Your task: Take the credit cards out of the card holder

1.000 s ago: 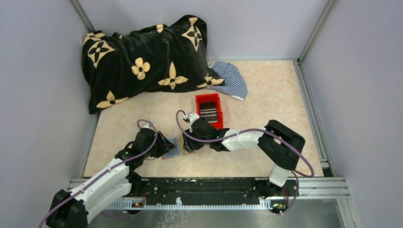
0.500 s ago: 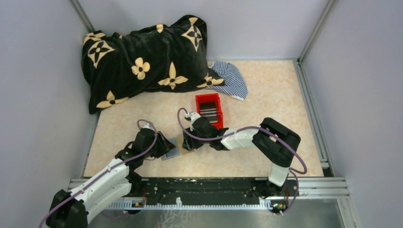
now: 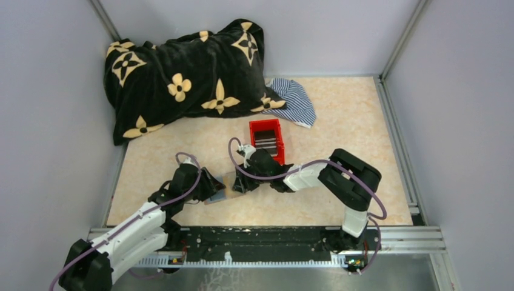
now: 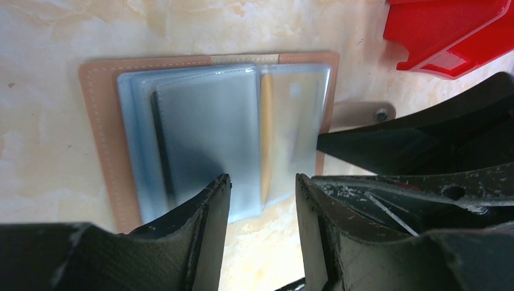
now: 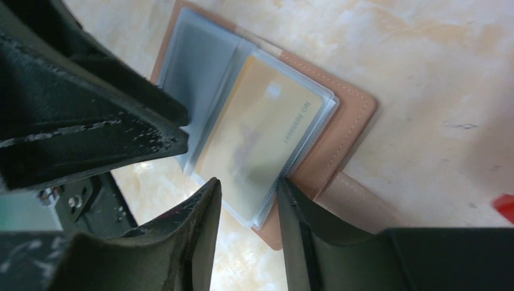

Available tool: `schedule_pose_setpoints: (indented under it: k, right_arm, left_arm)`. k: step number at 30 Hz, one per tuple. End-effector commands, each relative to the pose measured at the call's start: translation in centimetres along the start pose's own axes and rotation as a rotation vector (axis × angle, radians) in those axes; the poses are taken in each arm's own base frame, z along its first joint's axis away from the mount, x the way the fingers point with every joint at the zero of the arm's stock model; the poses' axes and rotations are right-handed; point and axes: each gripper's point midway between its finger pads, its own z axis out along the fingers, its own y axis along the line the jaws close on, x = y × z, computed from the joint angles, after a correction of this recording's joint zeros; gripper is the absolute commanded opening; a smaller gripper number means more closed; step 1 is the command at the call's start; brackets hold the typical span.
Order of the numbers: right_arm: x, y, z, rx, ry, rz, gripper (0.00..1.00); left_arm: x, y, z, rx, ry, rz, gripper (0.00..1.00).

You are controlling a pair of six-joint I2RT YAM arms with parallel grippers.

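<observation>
The brown card holder (image 3: 219,193) lies open and flat on the table between my two grippers. Its clear sleeves show in the left wrist view, inside the brown border (image 4: 97,133). A dark card (image 4: 159,145) sits in the left sleeves. An orange-tan card (image 5: 260,133) fills the right sleeve. My left gripper (image 4: 262,182) is open, with its tips at the near edge of the sleeves and nothing between them. My right gripper (image 5: 248,185) is open and straddles the corner of the sleeve that holds the orange-tan card. A gap shows on both sides of that corner.
A red bin (image 3: 265,123) holding dark flat cards stands just behind the right gripper. A black flowered blanket (image 3: 188,73) and a striped cloth (image 3: 294,100) lie at the back. Side walls close in the table.
My right gripper has shifted slightly right and its jaws have narrowed. The left arm has hardly moved.
</observation>
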Motion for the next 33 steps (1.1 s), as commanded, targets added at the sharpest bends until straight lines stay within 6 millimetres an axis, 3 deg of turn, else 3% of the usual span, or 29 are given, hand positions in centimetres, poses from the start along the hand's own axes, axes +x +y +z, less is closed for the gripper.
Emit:
schedule_pose_setpoints:
  k: [1, 14, 27, 33]
  right_arm:
    - [0.5, 3.8, 0.1, -0.205, 0.011, 0.015, 0.37]
    - [-1.1, 6.9, 0.1, -0.371, -0.029, 0.024, 0.15]
    - [-3.0, 8.0, 1.1, -0.406, -0.064, 0.022, 0.14]
    - [-4.9, 8.5, 1.2, -0.407, -0.118, 0.009, 0.15]
  left_arm:
    - [2.3, 3.3, 0.2, -0.099, 0.067, 0.002, 0.51]
    - [2.4, 3.6, 0.2, -0.096, 0.062, 0.001, 0.51]
    - [2.1, 3.0, 0.0, -0.066, 0.049, 0.013, 0.49]
    - [2.2, 2.8, 0.0, -0.056, 0.055, 0.015, 0.49]
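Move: The clear sleeve with the yellow card, on the card holder's right half, has its middle about 1 cm ahead and 2 cm left of my right hand, just beneath; its blue pocket half is some 8 cm left and 1 cm back. The red box stands about 16 cm ahead and 9 cm right. From my left hand the yellow-card sleeve is about 2 cm ahead and 2 cm right, just below. With my right fingers already at the sleeve's outer edge, I draw them back towards my base and to the left, some 4 cm each way, closing them from under half open to nearly shut on the sleeve's near side, then lift about 2 cm as the fingertips tilt up. My left fingers stay low on the holder, opening unchanged, easing barely 1 cm left. ##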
